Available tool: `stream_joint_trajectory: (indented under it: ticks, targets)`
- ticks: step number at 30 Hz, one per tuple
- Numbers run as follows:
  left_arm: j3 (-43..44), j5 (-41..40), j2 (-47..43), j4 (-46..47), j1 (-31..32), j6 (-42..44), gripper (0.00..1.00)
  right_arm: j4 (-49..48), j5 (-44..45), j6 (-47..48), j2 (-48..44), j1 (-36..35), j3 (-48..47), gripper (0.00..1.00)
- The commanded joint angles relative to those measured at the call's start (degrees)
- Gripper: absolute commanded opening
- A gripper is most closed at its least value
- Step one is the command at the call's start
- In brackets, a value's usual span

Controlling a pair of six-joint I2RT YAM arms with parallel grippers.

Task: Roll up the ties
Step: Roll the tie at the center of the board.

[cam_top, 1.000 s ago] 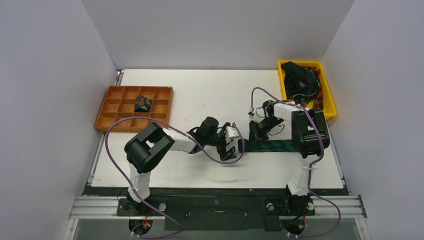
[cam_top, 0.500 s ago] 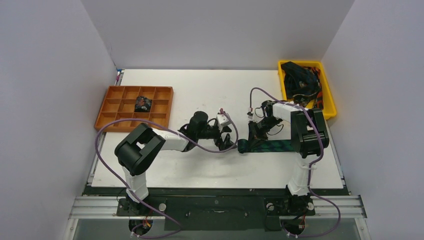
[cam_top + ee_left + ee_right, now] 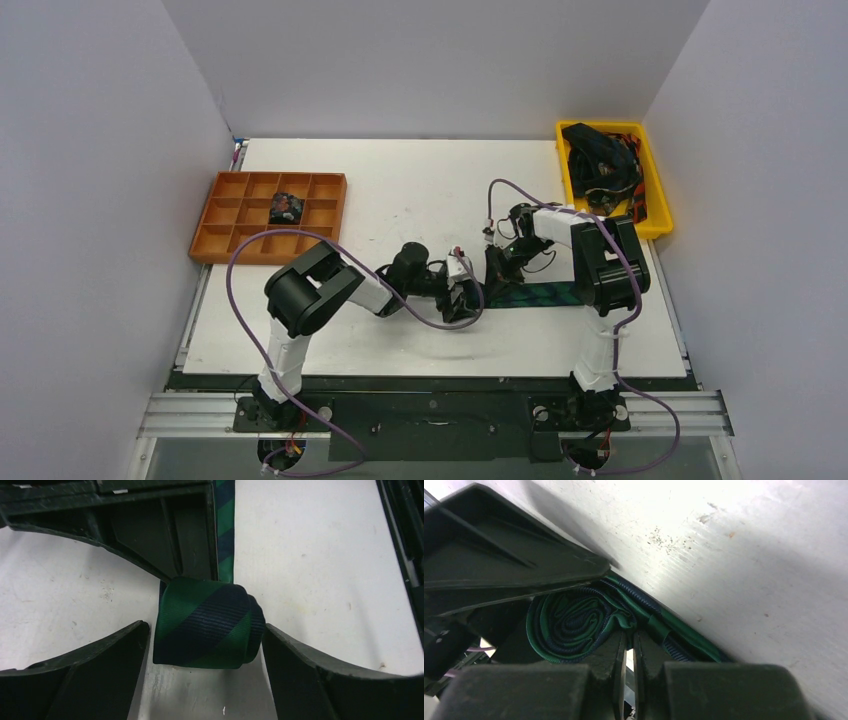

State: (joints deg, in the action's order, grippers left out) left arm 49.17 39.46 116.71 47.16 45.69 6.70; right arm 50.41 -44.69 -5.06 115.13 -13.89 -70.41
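Observation:
A green and navy striped tie point(image 3: 535, 295) lies flat on the white table, its left end wound into a roll point(image 3: 207, 625). My left gripper point(image 3: 206, 652) is open and straddles that roll; the right finger point(image 3: 320, 675) is nearly against it, and a small gap shows at the left finger point(image 3: 100, 670). My right gripper point(image 3: 628, 647) is shut, its tips pinching a fold of the tie at the edge of the roll point(image 3: 569, 622). From above, both grippers meet at the roll point(image 3: 486, 290), the left gripper point(image 3: 462, 296) on its left and the right gripper point(image 3: 497, 270) just behind it.
An orange compartment tray point(image 3: 232, 243) stands at the left with one small dark coiled tie point(image 3: 286, 208) in a cell. A yellow bin point(image 3: 652, 190) at the back right holds a heap of dark ties point(image 3: 598, 155). Purple cables loop over both arms.
My left gripper drew back a little to the left, then returned and now sits around the roll with its fingers slightly narrower. The right gripper shifted a little left, still shut.

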Motion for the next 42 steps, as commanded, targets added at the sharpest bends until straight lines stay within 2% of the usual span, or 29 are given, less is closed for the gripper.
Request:
stream_joint_trajectory:
  ticks: [1, 7, 10, 12, 15, 17, 21, 28, 29, 31, 32, 34, 38, 42]
  targets:
    - [1.68, -0.5, 1.75, 4.78, 0.57, 3.0, 0.72, -8.01, 9.08, 0.56, 3.16, -1.18, 1.7, 0.0]
    - [1.39, -3.18, 2.34, 1.17, 0.63, 5.46, 0.46, -8.88, 7.23, 0.26, 2.0, -1.35, 2.02, 0.0]
    - [0.91, -2.33, 1.01, -0.75, 0.46, 5.63, 0.36, -9.13, 7.02, 0.19, 1.54, -1.4, 2.26, 0.0]
    - [-0.03, -1.51, 0.0, -0.33, 0.45, 5.58, 0.37, -9.44, 7.1, -0.09, 1.62, -1.55, 2.33, 0.0]
    - [-0.8, -0.56, -0.6, 2.42, 0.59, 4.15, 0.64, -9.8, 7.26, -0.47, 2.3, -1.87, 2.22, 0.0]
    - [0.58, -0.12, -0.08, 2.85, 0.9, 3.96, 0.67, -9.88, 7.43, -0.51, 2.67, -1.93, 2.25, 0.0]
    - [3.75, 0.71, 1.97, 2.91, 1.41, 4.04, 0.61, -10.11, 7.81, -0.57, 2.69, -1.98, 2.45, 0.0]
    - [2.54, -0.14, 1.59, -2.6, 1.28, 7.18, 0.3, -9.7, 7.65, 0.3, 1.23, -1.7, 2.21, 0.01]
    - [2.22, -0.98, 0.8, -3.74, 1.26, 7.58, 0.27, -9.45, 7.04, 0.48, 0.7, -1.51, 2.08, 0.03]
    - [1.6, -1.83, 0.02, -9.59, 1.09, 8.54, 0.22, -9.11, 5.59, 0.98, -1.67, -0.72, 1.98, 0.14]
    - [1.29, -2.14, -0.16, -10.84, 1.08, 8.85, 0.2, -9.0, 4.61, 1.21, -3.53, -0.07, 1.98, 0.22]
    - [1.15, -3.2, -0.27, -13.58, 1.0, 8.91, 0.18, -8.6, 2.61, 1.53, -6.02, 0.96, 1.86, 0.32]
    - [3.07, -4.52, 0.41, -18.67, 0.96, 8.69, 0.17, -7.15, -3.11, 1.53, -10.0, 2.4, 2.08, 0.43]
    - [5.58, -4.64, 1.45, -23.06, 0.9, 9.13, 0.17, -6.98, -6.89, 0.72, -12.51, 1.42, 2.9, 0.47]
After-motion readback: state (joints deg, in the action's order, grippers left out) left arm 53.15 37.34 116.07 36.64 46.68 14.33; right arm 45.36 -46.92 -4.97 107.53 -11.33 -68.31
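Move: The tie's roll sits between my left hand's open fingertips, its middle about 2 cm to the right of my left hand point and 1 cm below. From my right hand, whose shut fingers already pinch the tie beside it, the roll is some 3 cm left, level fore and aft and in height. The middle of the unrolled tail lies roughly 9 cm to the right of my right hand point, about 1 cm lower, running straight out along the board. I sink my left hand about 1 cm around the roll and close on it, ease the fingers open partway, shift 1 cm right, close again and slide back left, keeping the roll squeezed between both fingers. Meanwhile my right hand holds its pinch and creeps 1 cm left towards the roll, then opens about halfway, lets go of the tie and lifts some 3 cm up and 2 cm forward. ##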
